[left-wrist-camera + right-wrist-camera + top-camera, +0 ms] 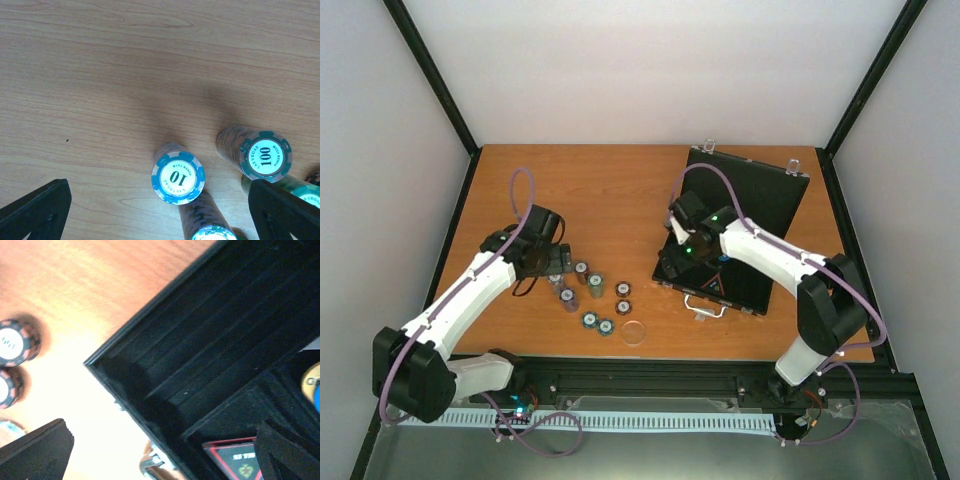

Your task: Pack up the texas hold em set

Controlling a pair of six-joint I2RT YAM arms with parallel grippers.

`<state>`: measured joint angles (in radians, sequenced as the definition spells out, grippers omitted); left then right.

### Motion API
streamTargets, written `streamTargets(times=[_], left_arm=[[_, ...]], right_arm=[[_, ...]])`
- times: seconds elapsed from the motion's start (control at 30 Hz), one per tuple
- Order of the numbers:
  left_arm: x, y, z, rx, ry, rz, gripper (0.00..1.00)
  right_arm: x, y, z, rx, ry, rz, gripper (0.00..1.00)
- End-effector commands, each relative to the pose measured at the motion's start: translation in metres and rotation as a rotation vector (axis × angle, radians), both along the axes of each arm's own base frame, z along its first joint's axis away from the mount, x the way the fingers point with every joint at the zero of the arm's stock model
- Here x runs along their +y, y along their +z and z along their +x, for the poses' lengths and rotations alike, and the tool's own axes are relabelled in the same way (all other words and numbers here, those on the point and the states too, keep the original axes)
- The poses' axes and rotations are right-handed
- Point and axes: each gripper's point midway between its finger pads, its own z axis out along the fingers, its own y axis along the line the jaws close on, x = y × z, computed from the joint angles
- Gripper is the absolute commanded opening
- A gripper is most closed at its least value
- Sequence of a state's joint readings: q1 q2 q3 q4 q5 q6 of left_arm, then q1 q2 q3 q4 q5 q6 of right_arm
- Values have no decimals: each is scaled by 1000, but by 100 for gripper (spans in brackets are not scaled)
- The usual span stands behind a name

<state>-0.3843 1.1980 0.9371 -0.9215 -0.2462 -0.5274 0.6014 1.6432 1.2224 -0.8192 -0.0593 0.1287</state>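
The black case (760, 195) lies open at the right, its silver handle (705, 305) toward me. My right gripper (680, 247) hangs open over the case's ribbed chip slots (210, 340), with nothing between its fingers (35, 450). A dark triangular token (235, 460) with a red edge lies in a compartment. A blue and yellow round piece (312, 387) shows at the frame edge. Several chip stacks (595, 285) stand on the table. My left gripper (556, 266) is open above them, and the "10" stack (178, 176) sits between its fingers (282, 210), untouched. A "100" stack (265, 156) stands beside it.
A pale round disc (635, 332) lies near the front edge, right of the chips. Two more chip stacks (15, 342) stand just outside the case's corner. A silver latch (155, 462) sticks out from the case wall. Black frame posts (440, 80) border the wooden table (610, 190).
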Motion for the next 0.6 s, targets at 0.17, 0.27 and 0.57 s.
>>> streamTargets(times=[0.17,0.27,0.57], left_arm=[[1,66,5,-139,-23,-17,100],[2,79,3,-169,-31,-24,100],[3,87,-5,-186,-44,-36,100]], right_arm=[[50,13,-69,-4,151,-31,100],[68,10,-92,-5,218,-48,100],[108,-14,-148,49,366,-94,100]])
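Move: From the right hand, open over the case's near-left corner, the clear disc lies about 14 cm back, 11 cm left and 10 cm below. The nearer orange-black chip stack stands some 6 cm farther out than the disc and 2 cm left of it; the small teal stack is 1 cm farther out and 6 cm left of it. The case handle is about 10 cm back and 8 cm right of the hand. From the left hand, the disc is roughly 14 cm back, 16 cm right and 13 cm below. The right hand leaves the case corner, sweeping back about 13 cm and left about 10 cm at nearly constant height towards the clear disc, turning some 20 degrees counter-clockwise with its fingers kept wide open and pointing mostly down. Meanwhile the empty left hand rises about 7 cm above the tall chip stacks, its fingertips tilting slightly forward and staying wide open. ##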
